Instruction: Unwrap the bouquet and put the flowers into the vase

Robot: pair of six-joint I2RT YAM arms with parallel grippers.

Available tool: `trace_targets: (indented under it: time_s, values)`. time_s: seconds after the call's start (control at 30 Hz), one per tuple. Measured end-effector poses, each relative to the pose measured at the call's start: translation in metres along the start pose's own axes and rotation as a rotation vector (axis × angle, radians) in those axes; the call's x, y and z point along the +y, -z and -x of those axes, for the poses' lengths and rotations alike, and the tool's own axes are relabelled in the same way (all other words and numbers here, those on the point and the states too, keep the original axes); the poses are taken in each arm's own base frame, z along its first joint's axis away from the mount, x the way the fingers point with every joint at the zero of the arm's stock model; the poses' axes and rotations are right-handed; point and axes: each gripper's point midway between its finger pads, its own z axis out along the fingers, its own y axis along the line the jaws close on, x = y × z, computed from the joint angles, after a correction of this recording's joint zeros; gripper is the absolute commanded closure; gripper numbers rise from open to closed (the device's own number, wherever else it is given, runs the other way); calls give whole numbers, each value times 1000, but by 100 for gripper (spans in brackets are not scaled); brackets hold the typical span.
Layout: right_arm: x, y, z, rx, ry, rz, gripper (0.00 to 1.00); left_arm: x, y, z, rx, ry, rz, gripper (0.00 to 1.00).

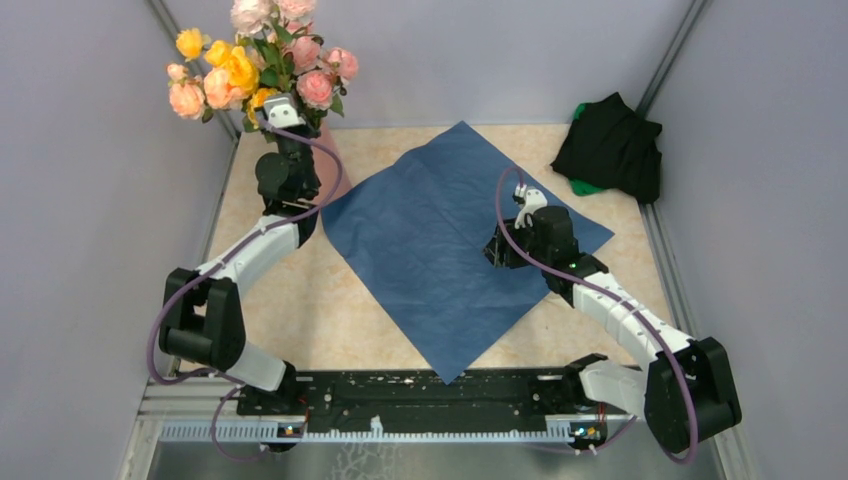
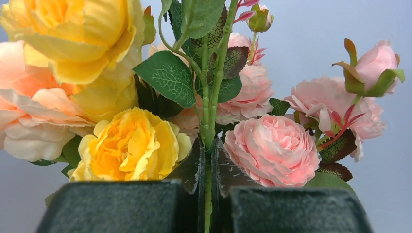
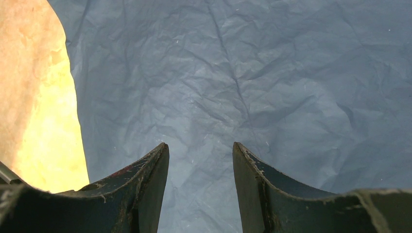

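The flowers (image 1: 255, 60), with yellow, peach and pink blooms and green leaves, are lifted at the far left corner. My left gripper (image 1: 272, 108) is shut on their green stems (image 2: 208, 160), with the blooms (image 2: 131, 150) fanned out just past its fingers. The salmon-pink vase (image 1: 332, 160) stands below them, mostly hidden behind the left arm. The bouquet's blue paper (image 1: 440, 240) lies spread flat on the table with no flowers in it. My right gripper (image 1: 500, 248) hovers low over the paper (image 3: 233, 82), open, with nothing between its fingers (image 3: 145, 174).
A black cloth heap (image 1: 610, 145) with a bit of green under it lies at the far right corner. Grey walls close in the table (image 1: 300, 300) on the left, right and back. Tan tabletop (image 3: 34, 107) shows beside the paper.
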Motion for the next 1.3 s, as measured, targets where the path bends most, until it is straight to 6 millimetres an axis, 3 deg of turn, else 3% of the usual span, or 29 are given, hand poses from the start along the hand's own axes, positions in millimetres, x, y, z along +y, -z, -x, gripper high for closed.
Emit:
trace_targets:
  time_s: [0.33, 0.37, 0.43, 0.5, 0.57, 0.7, 0.97, 1.1, 1.3]
  values:
    - [1, 0, 0, 2, 0, 6, 49, 0, 6, -11, 26, 34, 3, 100]
    - [1, 0, 0, 2, 0, 6, 49, 0, 7, -14, 31, 37, 3, 94]
    - [1, 0, 0, 2, 0, 6, 49, 1, 9, -19, 42, 42, 5, 72]
    - [1, 0, 0, 2, 0, 7, 49, 1, 12, -24, 54, 50, 6, 38]
    - [1, 0, 0, 2, 0, 7, 49, 1, 13, -27, 66, 46, 4, 25]
    - [1, 0, 0, 2, 0, 8, 49, -1, 14, -30, 76, 62, -1, 22]
    - [2, 0, 0, 3, 0, 10, 49, -3, 18, -35, 97, 72, -10, 29]
    - [2, 0, 0, 3, 0, 11, 49, -6, 21, -36, 111, 78, -19, 4]
    - [2, -1, -3, 4, 0, 15, 49, -8, 37, -38, 153, 106, -44, 1]
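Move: The left hand, fingers still shut on the stem of a pale pink rose, is above and just short of the vase; the vase mouth lies about 7 cm farther out, about straight ahead and some 13 cm below. At fingertip height, the nearest yellow flower is roughly 4 cm ahead and 6 cm left, the nearest pink flower 6 cm ahead and 4 cm right. From the idle right hand, the vase mouth is about 24 cm ahead, 37 cm left and 15 cm higher. Still pinching the stem, the left hand eases it down towards the vase mouth by some 2 to 3 cm, then opens its fingers and lets the rose go. With the fingers spreading wide it keeps sinking, about 5 cm in all, edging right and at the last starting to draw back, while the upward-pointing fingers tip down by just under 10 degrees. ##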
